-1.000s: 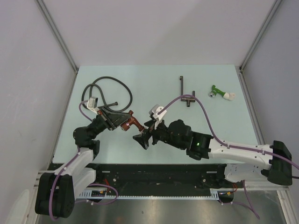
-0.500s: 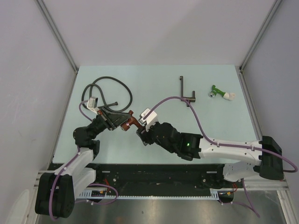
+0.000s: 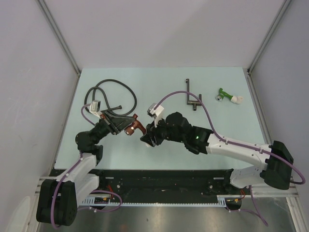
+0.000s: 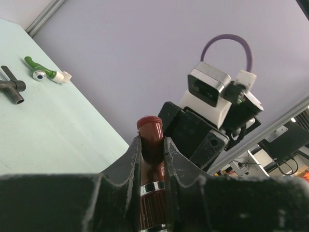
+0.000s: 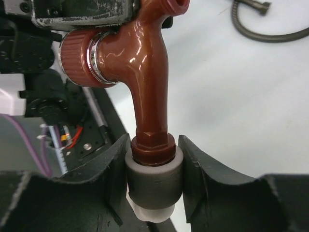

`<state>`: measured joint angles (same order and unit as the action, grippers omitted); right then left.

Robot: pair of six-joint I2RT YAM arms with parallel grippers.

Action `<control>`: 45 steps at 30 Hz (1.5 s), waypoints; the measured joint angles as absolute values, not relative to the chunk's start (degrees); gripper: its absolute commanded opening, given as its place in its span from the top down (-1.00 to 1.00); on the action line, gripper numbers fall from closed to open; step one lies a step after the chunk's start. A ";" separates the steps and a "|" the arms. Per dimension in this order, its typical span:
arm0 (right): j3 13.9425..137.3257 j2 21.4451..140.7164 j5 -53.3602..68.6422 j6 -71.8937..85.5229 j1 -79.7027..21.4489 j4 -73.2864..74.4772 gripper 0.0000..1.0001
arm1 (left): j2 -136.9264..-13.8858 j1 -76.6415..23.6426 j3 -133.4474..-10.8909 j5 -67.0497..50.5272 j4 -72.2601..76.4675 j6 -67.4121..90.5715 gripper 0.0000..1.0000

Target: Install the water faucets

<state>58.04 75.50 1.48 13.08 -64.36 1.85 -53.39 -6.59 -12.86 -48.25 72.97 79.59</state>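
The reddish-brown faucet [image 3: 135, 125] is held above the table between both arms. My left gripper [image 3: 126, 127] is shut on its threaded spout end [image 4: 150, 131], jaws pressed to both sides. The faucet's body [image 5: 145, 72] bends down into a grey-white fitting [image 5: 154, 181], and my right gripper [image 5: 154, 166] is shut on that fitting, its jaws tight against both sides. In the top view the right gripper [image 3: 146, 137] sits just right of the left one. A green faucet [image 3: 224, 94] with a white elbow lies at the table's far right, also seen in the left wrist view [image 4: 41, 71].
A coiled black hose [image 3: 113, 94] lies at the back left, its end showing in the right wrist view [image 5: 263, 9]. A black T-shaped bar [image 3: 190, 94] lies at the back centre. The arms' black base rail [image 3: 159, 181] runs along the near edge.
The right arm moved down a little beside the brown faucet and its jaws closed from wide open onto the fitting. The left gripper kept holding the faucet in place.
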 measured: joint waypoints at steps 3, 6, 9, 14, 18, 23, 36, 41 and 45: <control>57.56 75.50 9.21 15.88 -61.47 0.56 1.00 | -52.93 -6.59 -12.86 -48.25 72.97 79.75 1.00; 55.83 75.53 16.64 19.11 -59.07 -3.01 1.00 | -52.42 -6.57 -12.86 -48.45 72.93 80.03 1.00; 53.98 75.66 22.63 22.79 -57.10 -7.14 1.00 | -52.21 -6.57 -12.86 -48.62 72.93 80.36 1.00; 53.47 75.77 24.91 24.25 -56.45 -8.62 1.00 | -51.96 -6.57 -12.86 -48.58 73.17 81.03 0.64; 53.47 74.89 23.18 23.22 -56.42 -7.62 1.00 | -51.96 -6.57 -12.86 -48.31 73.17 80.88 -0.09; 53.47 70.59 18.02 20.95 -54.46 -2.37 1.00 | -50.19 -6.00 -12.86 -48.27 73.84 79.70 -0.84; 49.69 65.89 6.81 18.55 -29.17 12.56 1.00 | -47.42 -3.66 -10.50 -52.25 75.59 79.59 -1.00; 43.09 67.64 7.70 23.70 -15.84 9.89 1.00 | -48.12 -3.62 -8.62 -53.04 75.46 79.55 -1.00; 38.81 72.03 8.54 28.36 -5.02 4.43 1.00 | -48.34 -3.62 -8.56 -53.36 75.50 79.55 -1.00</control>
<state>38.81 72.03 8.54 28.36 -5.02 4.43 -48.34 -3.62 -8.56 -53.36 75.50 79.55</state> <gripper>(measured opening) 0.454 0.996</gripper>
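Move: The red faucet, with the white connector on its end, spans the two hands: its middle is about 4 cm right of the left hand and 1 cm back. From the right hand, gripping the connector end, that middle is some 5 cm ahead and 6 cm left. The green faucet lies about 37 cm ahead of the right hand, 47 cm right and 21 cm below; the grey faucet lies 33 cm ahead and 26 cm right, equally low. The red faucet's connector end, kept in the right grip, is first turned about 20 degrees as that hand eases back 2 cm. The left fingers then open wide and let go of the faucet, backing off 2–3 cm, while the right hand carries it some 32 cm right, forward about half as far and down 13 cm, towards the green faucet, swinging roughly 60 degrees clockwise. ##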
